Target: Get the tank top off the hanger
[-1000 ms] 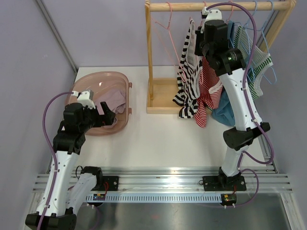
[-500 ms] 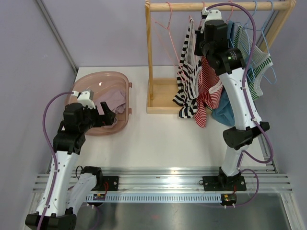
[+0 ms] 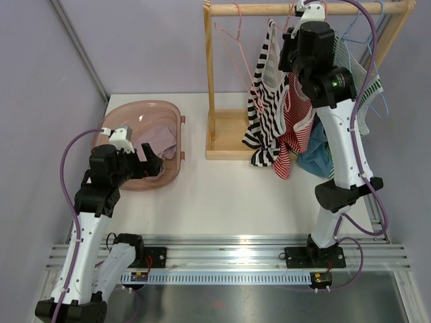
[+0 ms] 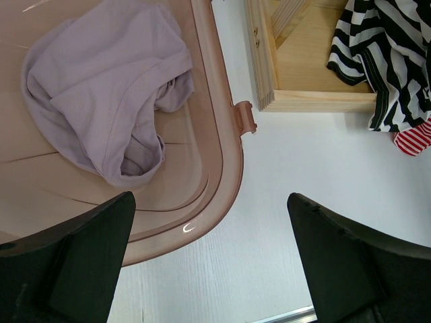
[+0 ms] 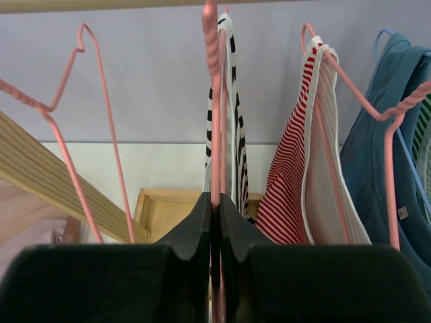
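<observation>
A black-and-white striped tank top [image 3: 264,101] hangs on a pink wire hanger [image 5: 214,101] at the wooden rail [image 3: 256,9]. It also shows in the right wrist view [image 5: 232,128]. My right gripper [image 5: 215,202] is shut on the hanger's near arm, just below the rail; in the top view it [image 3: 291,47] sits high beside the top's straps. My left gripper [image 4: 210,198] is open and empty, low over the near right rim of the pink basket [image 4: 229,155]; in the top view it [image 3: 158,165] is at the left.
A lilac garment [image 4: 101,87] lies in the basket [image 3: 172,111]. On the rail hang an empty pink hanger [image 5: 87,134], a red-striped top [image 5: 289,182], a blue garment [image 5: 384,134] and a green-striped top [image 3: 363,87]. The rack's wooden base [image 3: 225,141] stands behind.
My right gripper has risen and shifted slightly right with the hanger, lifting the striped tank top a little. The left arm has not moved.
</observation>
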Controlling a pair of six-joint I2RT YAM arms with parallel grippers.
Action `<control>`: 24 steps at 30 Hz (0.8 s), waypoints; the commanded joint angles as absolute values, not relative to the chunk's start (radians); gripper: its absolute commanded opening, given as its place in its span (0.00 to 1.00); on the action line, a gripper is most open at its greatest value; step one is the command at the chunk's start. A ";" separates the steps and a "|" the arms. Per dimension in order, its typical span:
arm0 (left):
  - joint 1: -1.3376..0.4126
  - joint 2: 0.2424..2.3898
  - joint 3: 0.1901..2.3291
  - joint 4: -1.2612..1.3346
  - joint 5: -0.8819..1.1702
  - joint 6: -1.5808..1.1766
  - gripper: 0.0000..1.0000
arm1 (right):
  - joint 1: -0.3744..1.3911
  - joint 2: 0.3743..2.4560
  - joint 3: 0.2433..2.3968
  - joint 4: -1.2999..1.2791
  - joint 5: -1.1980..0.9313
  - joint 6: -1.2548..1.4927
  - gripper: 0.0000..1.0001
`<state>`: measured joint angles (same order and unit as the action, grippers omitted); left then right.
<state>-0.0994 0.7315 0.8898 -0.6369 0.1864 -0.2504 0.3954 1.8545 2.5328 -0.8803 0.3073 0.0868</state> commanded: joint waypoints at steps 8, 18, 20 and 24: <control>-0.132 0.716 0.910 -0.583 0.270 -0.256 0.99 | 0.388 1.599 2.372 -0.781 0.256 0.118 0.00; -0.526 0.796 1.156 -0.575 0.010 -0.359 0.99 | 0.388 1.232 1.947 -0.862 0.115 0.193 0.00; -0.671 0.833 1.215 -0.571 -0.101 -0.361 0.99 | 0.388 1.154 1.881 -0.906 0.031 0.201 0.00; -0.902 0.977 1.380 -0.555 -0.264 -0.296 0.99 | 0.388 1.043 1.829 -0.997 -0.083 0.225 0.00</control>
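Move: The right hand already grips the black-and-white tank top's hanger; the clear space it is taken to, before the rack, lies some 25 cm straight back and 5 lower. The red-striped tank top hangs about 8 cm ahead, 7 right and 20 below, the empty hanger 6 ahead, 15 left and 5 below. From the left hand, the black-and-white tank top is roughly 28 cm ahead, 38 right and 3 above. Right hand pulls the gripped hanger some 20 cm back off the rail; open left swings right and up. ##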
